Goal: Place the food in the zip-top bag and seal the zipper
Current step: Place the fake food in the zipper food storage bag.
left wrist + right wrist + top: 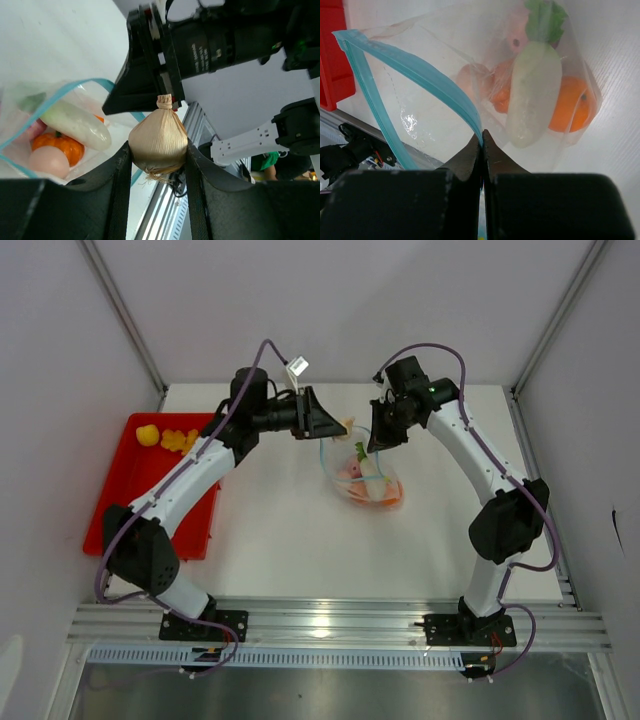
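Note:
The clear zip-top bag (366, 478) lies mid-table with its mouth held up and open. Inside it lie food pieces: a white radish (532, 95), an orange piece (572, 107) and a pink piece (517, 40). My right gripper (481, 134) is shut on the blue-teal zipper (420, 70) at the bag's rim; in the top view the right gripper (378, 443) is above the bag's far edge. My left gripper (158, 146) is shut on a tan onion-shaped food piece (159, 135), hovering just beside the bag's mouth (50, 100). From above, the left gripper (338, 426) is left of the right one.
A red tray (120, 495) sits at the table's left edge with yellow food pieces (148, 435) at its far end. The right arm's black wrist (150, 65) hangs close in front of the left gripper. An aluminium rail (330, 625) runs along the near edge.

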Available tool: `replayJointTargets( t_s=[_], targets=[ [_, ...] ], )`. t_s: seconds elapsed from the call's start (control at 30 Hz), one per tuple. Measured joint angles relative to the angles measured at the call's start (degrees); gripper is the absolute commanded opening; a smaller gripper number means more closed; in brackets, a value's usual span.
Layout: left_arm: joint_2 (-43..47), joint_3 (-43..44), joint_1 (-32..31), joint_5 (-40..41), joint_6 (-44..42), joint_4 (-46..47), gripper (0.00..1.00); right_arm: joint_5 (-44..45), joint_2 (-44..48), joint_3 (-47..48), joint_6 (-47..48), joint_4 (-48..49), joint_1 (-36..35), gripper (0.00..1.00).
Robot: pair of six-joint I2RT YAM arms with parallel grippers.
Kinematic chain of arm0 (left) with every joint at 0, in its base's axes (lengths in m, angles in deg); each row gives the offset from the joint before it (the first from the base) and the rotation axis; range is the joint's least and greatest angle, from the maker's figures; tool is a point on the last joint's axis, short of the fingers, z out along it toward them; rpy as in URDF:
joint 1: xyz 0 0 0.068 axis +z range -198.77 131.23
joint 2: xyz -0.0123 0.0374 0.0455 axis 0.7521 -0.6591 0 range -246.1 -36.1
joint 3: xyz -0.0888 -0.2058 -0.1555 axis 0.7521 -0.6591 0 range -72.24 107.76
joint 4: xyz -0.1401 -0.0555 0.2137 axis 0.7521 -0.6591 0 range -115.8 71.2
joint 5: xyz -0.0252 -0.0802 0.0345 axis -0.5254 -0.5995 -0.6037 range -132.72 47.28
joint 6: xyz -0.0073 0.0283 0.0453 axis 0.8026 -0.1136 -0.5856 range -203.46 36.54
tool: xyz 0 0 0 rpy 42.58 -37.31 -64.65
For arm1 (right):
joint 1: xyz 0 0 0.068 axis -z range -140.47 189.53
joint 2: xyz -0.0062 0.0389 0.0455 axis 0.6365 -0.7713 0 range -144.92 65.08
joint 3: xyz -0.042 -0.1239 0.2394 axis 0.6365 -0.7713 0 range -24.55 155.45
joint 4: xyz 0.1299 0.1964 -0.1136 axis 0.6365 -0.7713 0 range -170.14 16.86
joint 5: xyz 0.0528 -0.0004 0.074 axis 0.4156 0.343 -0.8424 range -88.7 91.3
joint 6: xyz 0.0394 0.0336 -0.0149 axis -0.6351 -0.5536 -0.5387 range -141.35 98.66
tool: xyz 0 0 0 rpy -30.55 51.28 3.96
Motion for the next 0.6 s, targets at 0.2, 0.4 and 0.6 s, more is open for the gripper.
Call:
replayJointTargets(
  t_s=[0.2, 0.4, 0.6],
  targets=[
    [-3.9, 3.9, -4.0, 4.0, -7.6, -10.4, 0.01, 0.3, 0.0, 2.1, -0.7, -0.4, 0.0, 0.0],
    [-7.8, 4.9, -4.1, 7.8, -12.2, -16.9, 0.43, 0.3, 0.0, 3.5, -1.4, -0.4, 0.0, 0.0],
    [-8.3, 5.1, -4.1, 9.1, -14.8, -18.2, 1.0, 0.3, 0.0, 3.5, -1.7, -0.4, 0.0, 0.0]
  ],
)
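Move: Below the left hand, which holds a beige onion-like bulb with its fingers pointing right, lies the open bag mouth: its middle is about 11 cm lower, 3 cm to the right and 1 cm back. The right gripper is some 8 cm to the right, level in reach and 11 cm below; the white radish inside the bag lies 8 cm right, 3 cm back and 24 cm down. From the right hand, already pinching the rim, the mouth's middle is about 5 cm left, 1 cm back and 1 cm lower. Sinking some 9 cm, with only a slight drift right, the left hand brings the bulb down to the bag mouth, its fingertips dipping about 15 degrees; once nearly stopped there, it opens its fingers wide and lets go of the bulb. The right hand keeps its pinch on the rim and lifts it about 2 cm. ##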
